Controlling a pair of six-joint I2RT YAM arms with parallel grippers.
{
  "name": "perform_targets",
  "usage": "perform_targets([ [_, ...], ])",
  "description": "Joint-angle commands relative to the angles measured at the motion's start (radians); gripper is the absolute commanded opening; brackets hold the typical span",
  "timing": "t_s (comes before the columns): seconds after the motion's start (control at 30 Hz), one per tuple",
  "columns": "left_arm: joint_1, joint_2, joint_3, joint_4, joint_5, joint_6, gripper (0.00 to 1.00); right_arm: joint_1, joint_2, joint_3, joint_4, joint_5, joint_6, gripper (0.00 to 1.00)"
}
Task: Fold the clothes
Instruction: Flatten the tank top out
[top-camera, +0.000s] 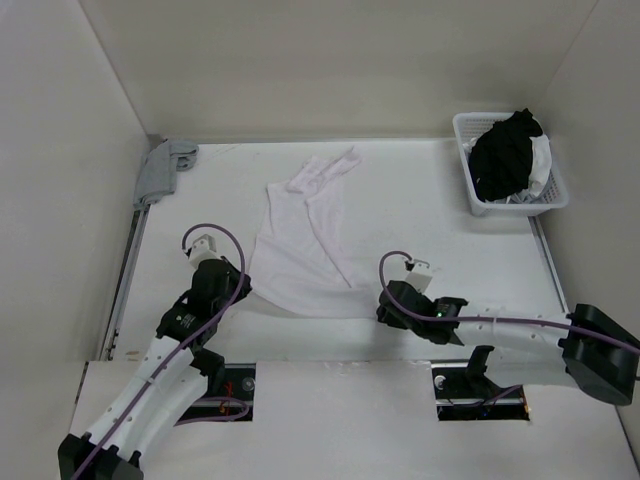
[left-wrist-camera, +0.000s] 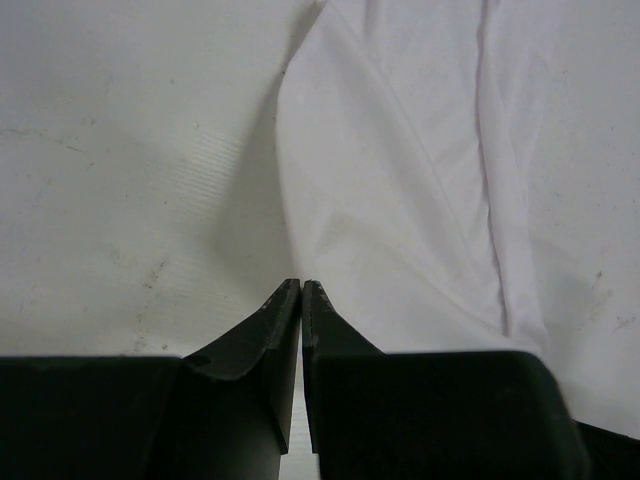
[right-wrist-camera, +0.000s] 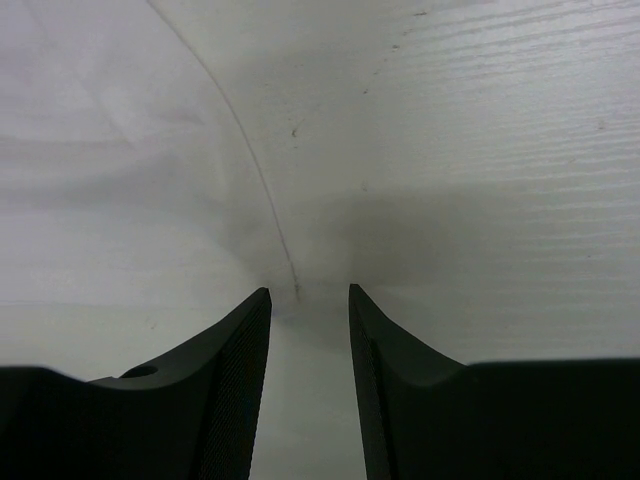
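The clothes (top-camera: 300, 250) are a white garment spread on the table's middle, with its sleeves bunched toward the back. My left gripper (top-camera: 240, 288) sits at its near-left corner. In the left wrist view the jaws of the left gripper (left-wrist-camera: 301, 283) are pressed together right on the edge of the clothes (left-wrist-camera: 400, 200), pinching it. My right gripper (top-camera: 384, 305) stands at the near-right corner. In the right wrist view the right gripper (right-wrist-camera: 308, 292) is open, and the hem of the clothes (right-wrist-camera: 120, 150) runs down to the gap between its tips.
A white basket (top-camera: 552, 195) at the back right holds a black garment bundle (top-camera: 505, 155). A small grey cloth (top-camera: 163, 165) lies in the back-left corner. White walls close in the table on three sides.
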Motion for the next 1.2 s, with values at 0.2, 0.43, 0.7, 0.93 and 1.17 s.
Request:
perform_targets([
  [0.2, 0.005, 0.004, -0.007, 0.044, 0.015, 0.001, 0.04, 0.008, 0.087, 0.045, 0.09, -0.035, -0.02, 0.38],
  [0.43, 0.013, 0.004, -0.007, 0.05, 0.021, 0.001, 0.04, 0.008, 0.118, 0.051, 0.079, -0.036, -0.018, 0.19],
  [0.7, 0.013, -0.006, 0.097, 0.116, 0.024, 0.0, 0.03, 0.033, -0.179, 0.1, -0.033, 0.118, -0.081, 0.0],
  [0.93, -0.021, -0.075, 0.491, 0.174, -0.07, 0.061, 0.02, 0.149, -0.439, 0.575, -0.41, 0.382, -0.358, 0.0],
  [1.17, 0.012, -0.079, 0.793, 0.278, -0.146, 0.156, 0.03, 0.5, -0.289, 1.168, -0.377, 0.835, -0.826, 0.0],
])
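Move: The near right corner of the tank top lies about 1 cm ahead of the right gripper, 2 cm to its left and a centimetre below. From that gripper the garment's middle is some 14 cm ahead and 14 cm left, and its strap end about 30 cm ahead and 10 cm left. The left gripper already holds the near left corner; from it the right corner lies roughly 5 cm back, 24 cm right and 9 cm down. Ease the right gripper about 2 cm left and slightly forward, shut its half-open fingers on the near right corner of the tank top while the left keeps its pinch, then whip both hands up fast, about 40 cm on the left and 45 cm on the right. Swing the fingers upward some 50 degrees as they rise, the left ending near level. ##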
